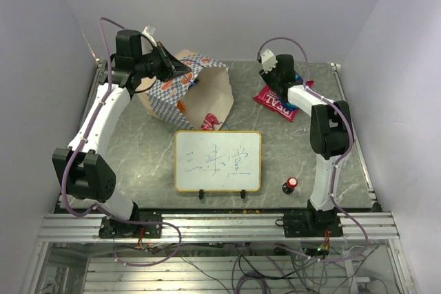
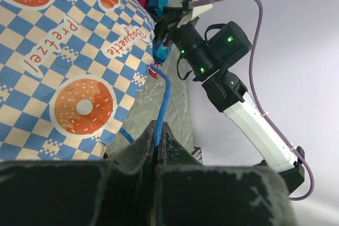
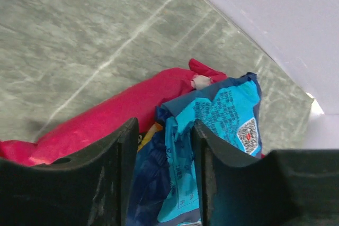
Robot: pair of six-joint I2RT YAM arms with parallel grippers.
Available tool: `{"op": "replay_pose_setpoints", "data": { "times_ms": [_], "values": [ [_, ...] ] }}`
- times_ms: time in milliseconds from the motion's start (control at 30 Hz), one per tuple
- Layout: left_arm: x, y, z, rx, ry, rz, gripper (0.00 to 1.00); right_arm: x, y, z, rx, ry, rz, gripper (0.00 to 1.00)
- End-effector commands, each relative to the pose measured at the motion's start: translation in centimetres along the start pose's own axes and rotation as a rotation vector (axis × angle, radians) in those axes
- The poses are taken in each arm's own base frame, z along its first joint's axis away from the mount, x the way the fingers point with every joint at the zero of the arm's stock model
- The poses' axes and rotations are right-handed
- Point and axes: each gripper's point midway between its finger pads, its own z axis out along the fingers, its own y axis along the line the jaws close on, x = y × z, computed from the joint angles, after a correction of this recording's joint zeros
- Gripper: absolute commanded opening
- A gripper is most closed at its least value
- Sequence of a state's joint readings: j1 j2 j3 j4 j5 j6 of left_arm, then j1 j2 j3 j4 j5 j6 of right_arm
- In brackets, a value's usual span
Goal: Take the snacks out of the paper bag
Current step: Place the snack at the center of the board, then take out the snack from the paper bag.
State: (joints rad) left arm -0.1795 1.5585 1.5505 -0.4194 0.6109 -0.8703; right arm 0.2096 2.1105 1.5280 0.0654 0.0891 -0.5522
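Observation:
The paper bag (image 1: 180, 94) lies tilted on its side at the back left, its mouth facing the front right, with a red snack (image 1: 211, 124) showing at the mouth. My left gripper (image 1: 180, 71) is shut on the bag's thin blue cord handle (image 2: 164, 96), beside the checkered bag wall (image 2: 58, 67). At the back right a red snack packet (image 1: 279, 105) lies on the table. My right gripper (image 3: 165, 130) stands open just above it, its fingers either side of a crumpled blue packet (image 3: 225, 112) that rests on the red packet (image 3: 116, 112).
A framed whiteboard (image 1: 218, 160) stands at the front middle. A small red-capped black knob (image 1: 291, 184) sits to its right. The left arm reaches in near the bag's top corner. Walls close in the table at the back and sides.

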Motion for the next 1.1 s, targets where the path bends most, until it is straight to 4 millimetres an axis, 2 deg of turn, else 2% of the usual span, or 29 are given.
{"op": "replay_pose_setpoints", "data": {
  "times_ms": [0,33,133,233,367,400,567,667,800,900,967,1067],
  "values": [
    [-0.9,-1.3,-0.4,0.022,-0.001,0.070,0.07,-4.6,-0.5,-2.6,-0.037,-0.088,0.175,0.50],
    [-0.9,-1.2,-0.4,0.018,0.003,0.080,0.07,-6.1,-1.4,-3.9,-0.029,-0.122,0.199,0.54],
    [-1.1,-1.2,-0.5,0.005,0.007,0.112,0.07,-9.3,-2.2,-6.4,-0.067,-0.197,0.278,0.60],
    [-1.1,-1.4,-0.4,0.019,0.009,0.117,0.07,-12.2,-0.8,-8.8,-0.169,-0.292,0.377,0.63],
    [-1.3,-1.8,-0.2,0.042,0.000,0.103,0.07,-16.0,3.6,-12.6,-0.341,-0.449,0.436,0.63],
    [-1.3,-2.0,-0.3,0.050,-0.002,0.102,0.07,-17.1,5.5,-13.7,-0.389,-0.488,0.426,0.63],
    [-1.2,-2.5,-0.9,0.059,-0.010,0.102,0.07,-19.7,13.2,-18.2,-0.541,-0.665,0.330,0.63],
    [-0.7,-2.6,-1.5,0.057,-0.003,0.123,0.07,-20.8,17.4,-19.9,-0.626,-0.743,0.277,0.62],
    [0.6,-2.2,-2.2,0.056,0.018,0.114,0.07,-21.5,21.6,-18.9,-0.682,-0.762,0.238,0.62],
    [1.2,-2.1,-2.7,0.049,0.026,0.110,0.07,-22.1,24.0,-17.1,-0.678,-0.765,0.183,0.61],
    [1.3,-2.0,-3.0,0.039,0.028,0.111,0.07,-21.8,26.1,-15.4,-0.675,-0.744,0.135,0.61],
    [1.1,-2.4,-3.1,0.040,0.024,0.120,0.07,-21.7,27.9,-12.9,-0.671,-0.724,0.102,0.61]
  ]
}}
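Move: The open mouth of the paper bag, where the right hand goes next, is about 27 cm to its left, 12 cm back and near its own height; a small red packet in the mouth's bottom edge is 27 cm left, 14 cm back, 6 cm below. The blue snack between its loosening fingers has its middle 3 cm right, 2 cm back, 5 cm below, on the red REAL snack, 4 cm straight back and 7 cm below. From the left hand the mouth lies some 4 cm ahead, 9 cm right, 18 cm below. The blue snack is let go as the right fingers open wider; the right hand rises about 16 cm off it, sweeps some 30 cm left and back to the paper bag's mouth, then sinks about 9 cm with fingers open, rolling its left side up and turning about 45 degrees counter-clockwise. The left hand keeps its pinch on the blue handle, edging 2 cm back. ##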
